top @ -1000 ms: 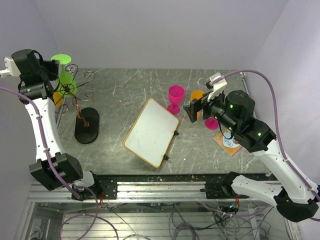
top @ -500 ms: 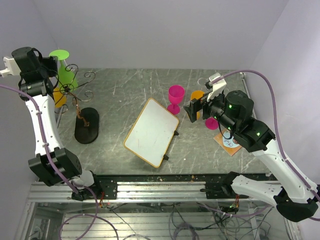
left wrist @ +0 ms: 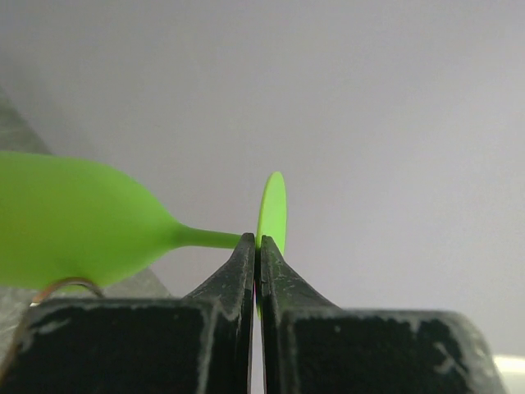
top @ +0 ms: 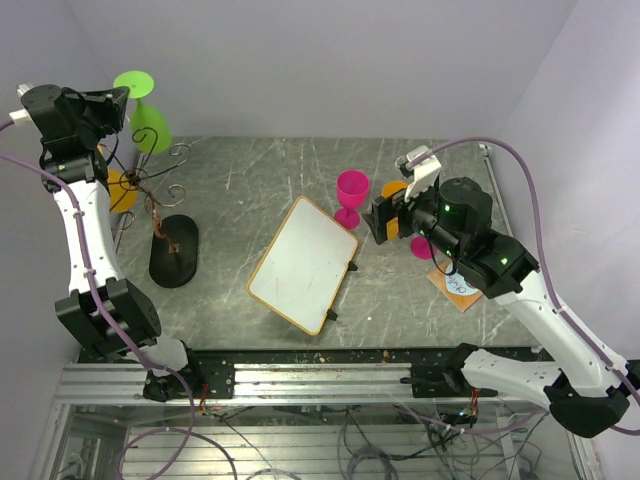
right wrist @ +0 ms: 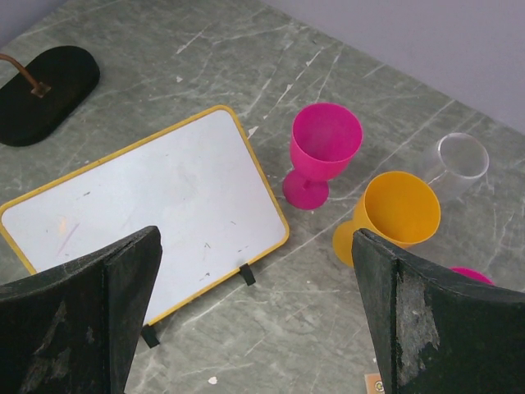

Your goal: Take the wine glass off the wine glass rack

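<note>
A green wine glass (top: 148,122) hangs upside down in the air at the far left, its foot disc (top: 133,83) on top. My left gripper (top: 118,97) is shut on the edge of that foot (left wrist: 273,209), and the bowl (left wrist: 66,217) points left in the left wrist view. The wine glass rack (top: 152,195) stands just below on its black oval base (top: 173,250). One copper curl (left wrist: 66,285) sits right under the bowl; whether they touch I cannot tell. An orange glass (top: 122,190) still hangs on the rack. My right gripper (top: 385,220) hovers open over the table's middle right.
A yellow-framed whiteboard (top: 303,263) lies in the centre. A magenta glass (right wrist: 322,152), an orange glass (right wrist: 394,215) and a clear cup (right wrist: 462,156) stand right of it. A second magenta piece (top: 423,247) and an orange card (top: 455,287) sit under the right arm.
My left gripper has risen and swung toward the back wall, lifting and tilting the green glass up from among the rack's arms. The right arm shifted slightly left.
</note>
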`<action>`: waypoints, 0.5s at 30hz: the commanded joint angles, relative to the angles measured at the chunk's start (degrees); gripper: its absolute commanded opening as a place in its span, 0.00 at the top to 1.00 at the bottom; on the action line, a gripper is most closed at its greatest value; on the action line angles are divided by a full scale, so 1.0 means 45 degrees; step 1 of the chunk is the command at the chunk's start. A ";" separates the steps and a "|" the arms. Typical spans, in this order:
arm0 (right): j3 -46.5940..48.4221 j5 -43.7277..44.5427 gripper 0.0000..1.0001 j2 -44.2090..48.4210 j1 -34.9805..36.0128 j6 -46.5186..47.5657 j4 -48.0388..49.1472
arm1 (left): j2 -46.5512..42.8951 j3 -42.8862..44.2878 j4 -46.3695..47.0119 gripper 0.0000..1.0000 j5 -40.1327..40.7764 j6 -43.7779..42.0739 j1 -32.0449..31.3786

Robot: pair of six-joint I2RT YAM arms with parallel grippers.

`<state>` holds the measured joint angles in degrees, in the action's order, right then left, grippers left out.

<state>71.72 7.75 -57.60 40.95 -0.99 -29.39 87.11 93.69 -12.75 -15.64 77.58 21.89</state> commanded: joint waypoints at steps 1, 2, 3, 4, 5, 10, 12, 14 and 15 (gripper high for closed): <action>0.0403 -0.0060 0.00 -0.0287 0.0062 -0.0043 0.0171 | -0.0847 -0.0670 0.3860 0.93 -0.2828 0.0043 -0.0164; 0.0482 -0.0137 0.00 -0.0398 0.0075 -0.0093 0.0147 | -0.1011 -0.0799 0.4298 0.93 -0.3118 0.0035 -0.0302; 0.0582 -0.0201 0.00 -0.0540 0.0062 -0.0189 0.0111 | -0.1152 -0.0903 0.4804 0.93 -0.3394 -0.0061 -0.0471; 0.0653 -0.0282 0.00 -0.0644 0.0058 -0.0277 0.0100 | -0.1272 -0.0994 0.5234 0.93 -0.3766 -0.0071 -0.0663; 0.0693 -0.0372 0.00 -0.0740 0.0050 -0.0405 0.0119 | -0.1382 -0.1098 0.5766 0.93 -0.4100 -0.0004 -0.0870; 0.1006 -0.1112 0.01 -0.1484 0.0063 -0.1300 0.0163 | -0.1651 -0.1666 0.8848 0.93 -0.5304 0.1036 -0.2104; 0.1373 -0.1488 0.01 -0.1937 0.0064 -0.1833 -0.0031 | -0.1593 -0.1684 0.9940 0.93 -0.5817 0.1521 -0.2926; 0.1462 -0.1894 0.01 -0.2246 0.0066 -0.2391 0.0053 | -0.1691 -0.1958 1.1056 0.93 -0.6183 0.1918 -0.3941; 0.1439 -0.2166 0.01 -0.2364 0.0066 -0.2691 0.0189 | -0.1766 -0.2198 1.1679 0.93 -0.6326 0.2078 -0.4419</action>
<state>76.31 2.59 -66.52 40.95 -7.18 -29.61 81.01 86.37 23.97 -36.73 82.28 8.64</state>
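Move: Beyond the wine glass rack, the left hand already pinches the upended green wine glass by its foot, its middle about 8 cm below and 3 cm right; the right gripper it is carried towards lies some 48 cm right, 20 cm back and 8 cm lower. The rack is about 15 cm back, 5 cm right and 15 cm down. From the right hand the green glass is roughly 45 cm left, 22 cm ahead, level; the standing pink glass 4 cm left, 7 cm ahead, 25 cm below. Swinging away from the rack towards the right gripper, the left hand keeps its pinch on the green glass's foot and speeds up to the right about 18 cm, rising some 11 cm and drawing back 7 cm, while its fingers yaw clockwise and tip upward. The right hand, wide open and empty, eases about 4 cm left to meet it. ##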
